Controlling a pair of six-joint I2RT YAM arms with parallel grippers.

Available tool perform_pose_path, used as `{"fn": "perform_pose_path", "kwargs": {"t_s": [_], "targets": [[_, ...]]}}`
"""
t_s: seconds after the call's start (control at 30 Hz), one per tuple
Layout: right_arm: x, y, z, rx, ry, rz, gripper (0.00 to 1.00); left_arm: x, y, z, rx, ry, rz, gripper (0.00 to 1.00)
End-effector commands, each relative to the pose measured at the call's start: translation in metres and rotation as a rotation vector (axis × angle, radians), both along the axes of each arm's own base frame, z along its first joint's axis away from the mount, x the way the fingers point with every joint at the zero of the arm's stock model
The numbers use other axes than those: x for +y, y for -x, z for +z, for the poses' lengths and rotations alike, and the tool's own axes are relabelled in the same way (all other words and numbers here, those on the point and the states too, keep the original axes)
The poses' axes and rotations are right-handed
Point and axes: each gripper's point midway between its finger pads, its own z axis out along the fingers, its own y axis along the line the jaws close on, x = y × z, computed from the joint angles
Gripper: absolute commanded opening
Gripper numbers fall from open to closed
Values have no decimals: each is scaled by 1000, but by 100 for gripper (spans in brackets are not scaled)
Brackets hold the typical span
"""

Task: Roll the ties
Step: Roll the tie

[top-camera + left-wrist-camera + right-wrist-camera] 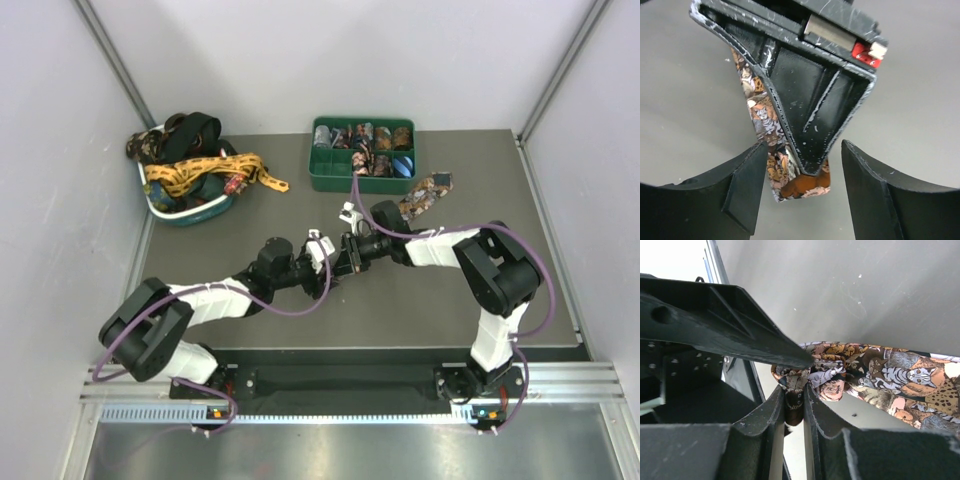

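Note:
A brown cat-patterned tie (890, 372) hangs across the right wrist view. My right gripper (795, 390) is shut on its folded end. In the left wrist view the tie's end (800, 187) shows under the right gripper's black finger (810, 100). My left gripper (802, 145) stands open around that finger and the tie's end, its pads apart from the cloth. From above, both grippers meet mid-table, left gripper (325, 255) against right gripper (350, 250). The tie's other end (428, 192) lies behind them, toward the green tray.
A green tray (325, 182) at the back middle holds several rolled ties (365, 137). A white and teal basket (190, 215) at the back left is heaped with loose ties (200, 170); a yellow one (262, 175) trails onto the table. White walls close in both sides.

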Motion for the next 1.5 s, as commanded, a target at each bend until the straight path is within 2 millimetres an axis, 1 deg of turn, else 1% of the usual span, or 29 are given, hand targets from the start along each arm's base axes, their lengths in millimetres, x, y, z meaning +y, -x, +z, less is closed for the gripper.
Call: {"fn": "perform_pose_path", "kwargs": {"t_s": [0.0,0.07,0.23,0.27,0.33,0.37,0.43,0.5,0.6,0.67,0.7,0.73,0.77,0.8,0.87,0.9,0.97,1.13,1.17,1.23,1.27,1.37,1.43,1.47], "targets": [[10,-12,23,-67,-67,10,15,-3,-10,2,-58,-47,2,65],[11,-12,24,-65,-64,5,15,-5,-10,1,-60,-50,0,64],[16,-9,27,-61,-70,9,15,-4,-11,-10,-56,-86,17,61],[17,-9,26,-60,-71,12,15,-4,-11,-10,-56,-89,18,58],[18,-9,26,-62,-68,8,15,-3,-13,-14,-48,-105,33,55],[18,-10,26,-63,-68,7,14,-3,-12,-17,-41,-111,33,51],[18,-11,26,-60,-64,4,14,-1,-11,-19,-35,-128,41,48],[19,-11,26,-64,-62,4,14,1,-9,-24,-22,-148,44,43],[18,-12,26,-66,-59,4,14,3,-10,-27,-7,-167,64,38],[18,-14,25,-69,-50,-1,13,6,-8,-36,19,-201,74,35],[17,-14,24,-68,-42,-2,13,5,-8,-35,23,-209,75,33],[17,-18,23,-84,-33,-4,13,7,-7,-39,39,-227,83,32],[16,-19,21,-86,-23,-7,13,7,-5,-41,56,-231,86,32],[15,-20,17,-91,-7,-6,13,6,-6,-40,60,-228,89,32],[13,-24,12,-92,13,-14,12,7,-3,-44,88,-241,97,32],[11,-25,8,-96,26,-14,12,5,-3,-42,93,-238,96,32],[8,-30,2,-93,41,-26,11,4,-2,-44,129,-253,107,33],[-1,-35,-18,-78,83,-38,11,0,0,-49,173,-303,115,35],[-2,-37,-20,-79,86,-42,11,-3,-1,-46,179,-299,115,36],[-4,-39,-28,-74,100,-44,11,-1,2,-55,219,-333,117,36],[-4,-40,-30,-73,102,-45,11,-5,-1,-51,223,-330,121,36],[-6,-45,-36,-75,116,-49,11,-8,-6,-55,256,-355,132,36],[-10,-49,-43,-71,132,-65,13,-2,0,-65,304,-403,137,36],[-11,-50,-45,-69,137,-69,14,-5,-2,-63,306,-404,138,36]]}}
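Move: The tie's rolled end, pinched in the right fingers, lies about 4 cm below the left hand and about 1 cm ahead and to the right; it sits about 1 cm below and left of the right hand. From the left hand, the tie's flat far end is about 20 cm ahead and 20 cm right, and the green tray is some 30 cm ahead and 7 cm right. The left sinks about 5 cm, tilting and pinching the rolled end; the right, still gripping, lowers some 2 cm. ##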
